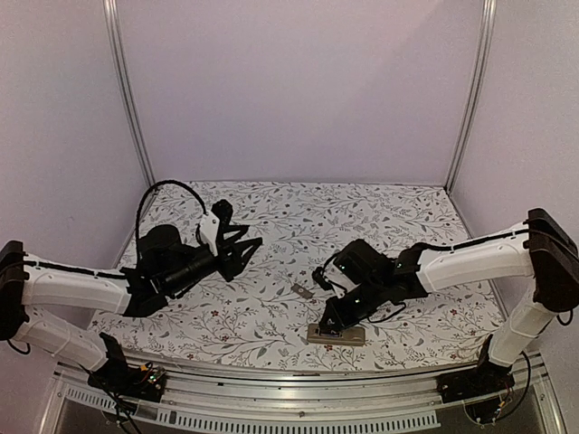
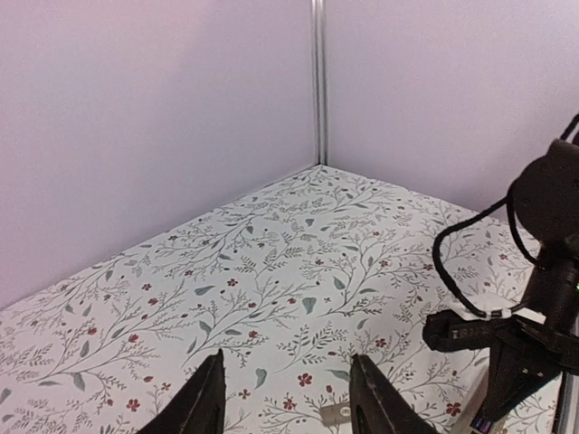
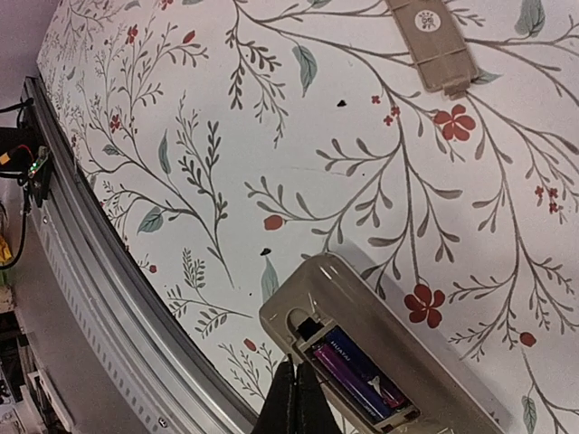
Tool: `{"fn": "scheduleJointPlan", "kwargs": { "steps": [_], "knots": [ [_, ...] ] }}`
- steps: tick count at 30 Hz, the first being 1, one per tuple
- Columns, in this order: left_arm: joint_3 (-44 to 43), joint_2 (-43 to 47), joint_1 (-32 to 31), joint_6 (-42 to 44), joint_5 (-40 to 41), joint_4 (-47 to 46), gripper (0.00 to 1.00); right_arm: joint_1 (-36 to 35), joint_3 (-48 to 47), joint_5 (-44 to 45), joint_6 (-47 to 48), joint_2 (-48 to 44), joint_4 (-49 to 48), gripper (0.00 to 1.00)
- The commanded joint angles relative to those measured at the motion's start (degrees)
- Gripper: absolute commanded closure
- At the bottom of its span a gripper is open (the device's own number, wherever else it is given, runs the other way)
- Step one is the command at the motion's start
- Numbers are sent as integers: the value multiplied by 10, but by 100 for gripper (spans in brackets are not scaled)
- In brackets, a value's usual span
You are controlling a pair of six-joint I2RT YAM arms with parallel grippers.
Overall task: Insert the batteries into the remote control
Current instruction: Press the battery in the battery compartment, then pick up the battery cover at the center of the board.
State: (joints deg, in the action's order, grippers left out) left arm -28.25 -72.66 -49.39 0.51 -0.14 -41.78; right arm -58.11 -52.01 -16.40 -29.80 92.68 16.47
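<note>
The beige remote control (image 3: 425, 362) lies face down near the table's front edge, its battery compartment uncovered. Two batteries (image 3: 357, 369), one dark blue and one purple, lie side by side inside it. My right gripper (image 3: 294, 402) is shut with nothing between its fingers, its tips at the remote's near edge beside the compartment. In the top view the right gripper (image 1: 327, 324) hangs over the remote control (image 1: 348, 336). My left gripper (image 2: 288, 398) stands open and holds nothing, raised over the cloth to the left (image 1: 241, 257).
The loose beige battery cover (image 3: 432, 38) lies on the floral cloth between the arms (image 1: 303, 291) and just past the left fingertips (image 2: 336, 414). A metal rail (image 3: 109, 298) runs along the front edge. White walls close the back and sides.
</note>
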Motion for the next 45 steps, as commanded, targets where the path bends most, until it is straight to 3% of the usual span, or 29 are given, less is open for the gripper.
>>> {"fn": "scheduleJointPlan", "kwargs": {
  "steps": [1, 15, 19, 22, 27, 33, 38, 45],
  "knots": [
    [31, 16, 17, -49, 134, -28, 53, -9, -23, -6, 21, 30, 28, 100],
    [44, 10, 32, -42, 104, -41, 52, -9, 3, 2, 6, 63, 39, 100],
    [44, 9, 34, -47, 102, -43, 52, -8, -48, -10, 29, 54, 72, 100],
    [43, 9, 35, -54, 105, -44, 52, -9, -107, -11, 68, 39, 90, 93],
    [39, 16, 44, -70, 121, -32, 51, 2, -193, 62, 112, 58, 120, 73],
    [39, 34, 56, -102, 160, 0, 40, 28, -275, 134, 136, 135, 154, 59],
    [52, 44, 62, -116, 182, 3, 34, 47, -304, 138, 242, 168, 132, 53],
    [51, 41, 66, -113, 181, 6, 34, 58, -309, 123, 225, 226, 128, 45]
  ]
}}
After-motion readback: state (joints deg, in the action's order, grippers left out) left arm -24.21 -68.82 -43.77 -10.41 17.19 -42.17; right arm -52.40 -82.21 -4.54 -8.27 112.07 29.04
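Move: The battery in the open compartment lies about 3 cm below the right gripper's closed tips and 1 cm back. The remote control's middle is 1 cm back and 2 cm to the right of those tips, also about 3 cm down; the battery cover lies some 11 cm ahead, 6 cm left and 4 cm below them. From the left gripper the battery is roughly 11 cm back, 18 cm right and 20 cm down. Bring the shut right gripper down about 3 cm onto the battery and hold there briefly. Then lift away, arc left and some 13 cm forward, and sink again over the battery cover, opening the fingers about halfway and tilting the wrist some 20 degrees. Meanwhile draw the left gripper farther left and forward, away from the remote, turning counter-clockwise and opening wider. ##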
